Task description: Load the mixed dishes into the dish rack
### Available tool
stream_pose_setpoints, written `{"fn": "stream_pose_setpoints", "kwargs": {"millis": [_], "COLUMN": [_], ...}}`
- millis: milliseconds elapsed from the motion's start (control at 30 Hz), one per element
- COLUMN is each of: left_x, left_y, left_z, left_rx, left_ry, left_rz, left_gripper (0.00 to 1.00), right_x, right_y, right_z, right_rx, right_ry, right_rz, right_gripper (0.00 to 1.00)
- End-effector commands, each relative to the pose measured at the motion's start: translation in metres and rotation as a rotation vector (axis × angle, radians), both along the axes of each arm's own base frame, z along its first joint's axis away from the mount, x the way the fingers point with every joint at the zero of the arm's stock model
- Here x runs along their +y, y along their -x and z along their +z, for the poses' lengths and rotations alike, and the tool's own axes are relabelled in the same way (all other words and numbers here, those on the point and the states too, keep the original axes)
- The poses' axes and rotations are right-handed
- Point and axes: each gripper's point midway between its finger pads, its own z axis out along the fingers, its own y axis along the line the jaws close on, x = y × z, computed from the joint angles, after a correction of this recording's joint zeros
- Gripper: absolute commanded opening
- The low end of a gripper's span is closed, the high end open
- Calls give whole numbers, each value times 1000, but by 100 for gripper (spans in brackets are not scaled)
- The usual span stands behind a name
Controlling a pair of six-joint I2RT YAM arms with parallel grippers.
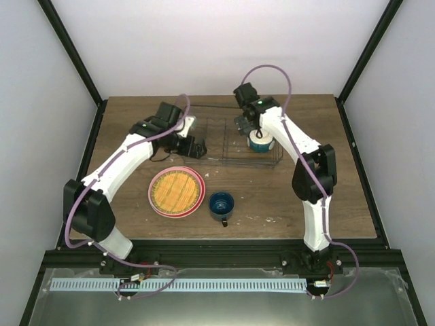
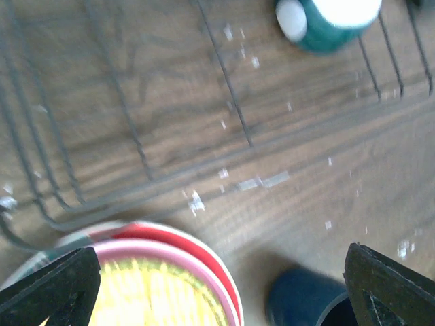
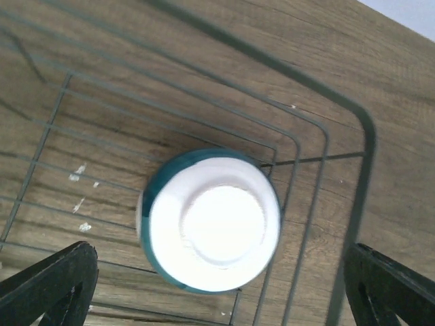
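The dark wire dish rack (image 1: pixel 224 161) stands at the back middle of the table. The cream bowl with a teal outside (image 1: pixel 261 142) sits upside down in its right end. My right gripper (image 1: pixel 246 125) hovers open just above the bowl (image 3: pixel 211 221), empty. The orange-yellow woven plate (image 1: pixel 177 190) lies on the pink plate (image 1: pixel 155 202) in front of the rack. The dark blue mug (image 1: pixel 221 205) stands upright to their right. My left gripper (image 1: pixel 194 147) is open and empty over the rack's front left edge, above the plates (image 2: pixel 156 288) and mug (image 2: pixel 306 302).
The rack wires (image 2: pixel 136 136) and the table show small white specks. The bowl (image 2: pixel 329 20) shows at the top of the left wrist view. The rack's corner rim (image 3: pixel 367 136) lies right of the bowl. Black frame posts stand at the table's back corners.
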Motion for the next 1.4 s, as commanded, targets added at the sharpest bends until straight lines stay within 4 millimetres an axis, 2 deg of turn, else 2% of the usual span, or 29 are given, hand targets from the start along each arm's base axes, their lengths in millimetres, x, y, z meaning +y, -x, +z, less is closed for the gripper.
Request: {"fn": "stream_pose_setpoints", "kwargs": {"millis": [0,133,333,467,633,733,967,1167,1367], "left_x": [-3,-13,-30,-46,-64,-70,-71,-78,-80], "left_y": [57,93,127,146,159,161,151,147,145], "left_z": [-29,-39,-50,-62,-76,-85,-113,-131,-140], "left_rx": [125,177,223,249,270,279,285,298,300], "left_ry": [-165,-228,-284,-311,-339,-358,-423,-429,-432], "left_rz": [-123,-203,-301,-366,-422,-439,-444,-464,-470], "left_gripper": [100,100,100,98,90,85,75,55,38], "right_x": [-28,-63,-107,-122,-125,-126,-130,-134,-136], "right_y": [-8,-12,-9,-2,8,15,31,41,47], "right_z": [60,68,69,67,67,66,67,60,58], "right_rx": [-103,-125,-153,-159,-158,-155,-155,-142,-141], "right_ry": [-240,-315,-331,-324,-321,-323,-315,-296,-290], "right_rz": [-129,-219,-305,-330,-327,-326,-327,-333,-336], "right_gripper": [100,100,100,100,100,100,100,100,100]}}
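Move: The blue mug stands about 18 cm back and 10 cm to the right of the open left hand, its middle some 17 cm below it. The plate stack lies 15 cm left of the mug and 4 cm farther out; the dish rack's middle is about 4 cm ahead and 13 cm right of the left hand. From the right hand the blue mug lies some 24 cm back and 12 cm left, and the teal-and-white bowl in the rack about 3 cm back, 1 cm right and 12 cm below. The left hand sweeps back some 15 cm and about half as far right, sinking as it leaves the rack, then drops nearly straight onto the blue mug's far-left rim, its wrist turning clockwise and steeper downward while the fingers close from wide open to under half, one inside the mug and one outside, not yet shut on the wall. Meanwhile the open right hand clears away from the teal-and-white bowl, about 13 cm to the right, rising at first and then easing back and a little down beyond the rack's right end. ##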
